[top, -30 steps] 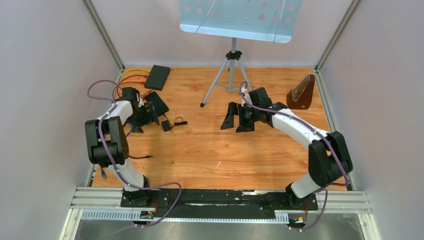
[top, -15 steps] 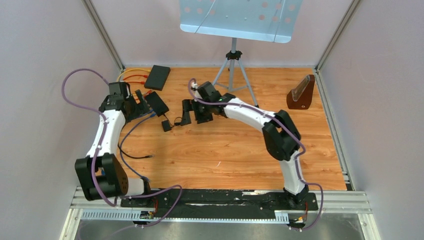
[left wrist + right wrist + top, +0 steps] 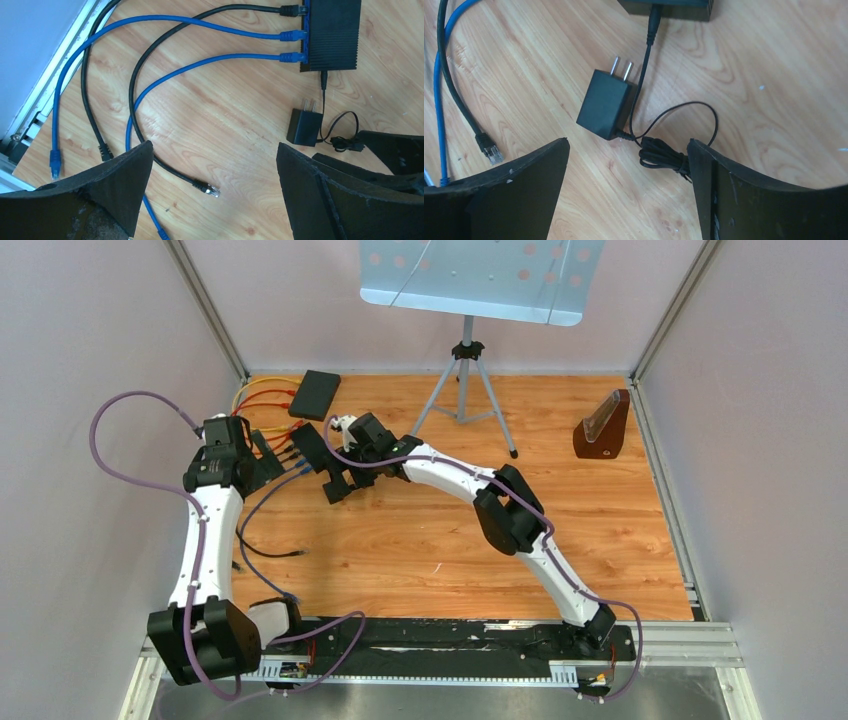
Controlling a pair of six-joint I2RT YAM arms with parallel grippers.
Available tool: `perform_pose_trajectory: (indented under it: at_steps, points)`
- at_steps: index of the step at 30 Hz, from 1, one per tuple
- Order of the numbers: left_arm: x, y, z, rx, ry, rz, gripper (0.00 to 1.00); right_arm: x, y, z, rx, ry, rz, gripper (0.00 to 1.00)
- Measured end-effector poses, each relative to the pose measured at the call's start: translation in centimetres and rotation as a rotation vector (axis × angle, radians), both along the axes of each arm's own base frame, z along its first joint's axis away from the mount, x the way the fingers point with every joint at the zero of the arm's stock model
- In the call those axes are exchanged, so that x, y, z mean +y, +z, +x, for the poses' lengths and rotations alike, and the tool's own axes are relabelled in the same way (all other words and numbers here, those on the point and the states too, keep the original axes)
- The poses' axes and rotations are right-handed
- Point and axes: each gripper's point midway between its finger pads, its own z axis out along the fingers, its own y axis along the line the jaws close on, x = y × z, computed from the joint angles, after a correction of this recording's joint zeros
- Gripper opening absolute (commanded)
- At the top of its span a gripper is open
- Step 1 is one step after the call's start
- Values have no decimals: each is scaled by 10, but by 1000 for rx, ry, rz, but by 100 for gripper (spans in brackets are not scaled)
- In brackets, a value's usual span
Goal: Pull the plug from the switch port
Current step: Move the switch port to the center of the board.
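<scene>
The black switch [image 3: 332, 32] lies on the wooden table, also visible in the top view [image 3: 308, 445]. Several plugs sit in its left side, including two black ones [image 3: 290, 10] and two blue ones [image 3: 292, 35] [image 3: 290, 56]. A power lead [image 3: 653, 17] enters its near edge and runs to a black adapter [image 3: 606, 102]. My left gripper [image 3: 214, 146] hovers open, left of the switch, over a loose black plug [image 3: 207, 188]. My right gripper [image 3: 628, 142] hangs open just near of the adapter, with coiled wire [image 3: 661, 154] by its right finger.
A second black box [image 3: 314, 394] with orange, red and yellow cables [image 3: 262, 400] sits at the back left. A music stand's tripod [image 3: 463, 380] stands at the back centre, a brown metronome [image 3: 602, 427] at the right. Loose blue cable [image 3: 262, 510] trails toward the front left.
The right arm swung left from the table's middle to the adapter beside the switch. The left arm stretched out and its gripper drew back to the left of the switch.
</scene>
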Motion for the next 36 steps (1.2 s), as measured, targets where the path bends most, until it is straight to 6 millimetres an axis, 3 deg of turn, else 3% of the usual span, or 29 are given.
perform_pose_trajectory:
  at_steps: [5, 11, 14, 20, 25, 31, 36]
  points:
    - [3, 2, -3, -5, 19, 11, 100, 7, 19, 11, -107, 23, 2, 92]
    - [2, -1, -5, 1, 33, 1, 100, 23, 36, 19, -189, 54, 38, 90]
    - [2, -1, -6, -2, 38, -2, 100, 28, 23, 22, -198, 64, 35, 90]
    - [0, 7, -14, -39, 45, -1, 100, 32, -25, 19, -155, 82, -6, 86]
    - [0, 13, -17, -65, 48, 4, 100, 34, -25, 19, -178, 87, -13, 84]
    - [0, 13, -19, -61, 50, 6, 100, 38, -32, 16, -241, 66, -43, 71]
    - [2, 12, -21, -51, 58, 14, 100, 29, -33, 6, -242, 55, -50, 64]
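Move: Some 4 cm to the right hand's left, level fore and aft and about 4 cm lower, lies the power adapter. Its coiled cord is 5 cm to the right of it and 2 cm farther out, and the switch port about 9 cm farther out and 3 cm left of it. The black cable's loose end lies some 12 cm nearer the bases and 5 cm left of the adapter. From the left hand, the adapter is about 12 cm right, 5 cm ahead, 16 cm down. Lifting about 3 cm first while easing left and forward, the right hand then drops roughly 6 cm to bring its open fingers down astride the power adapter, tips swinging some 15 degrees forward. Low down, the fingers start closing around the adapter, still well apart, as the hand slips a centimetre back and right. The left hand, wide open, draws back about 2 cm and rises slightly. ##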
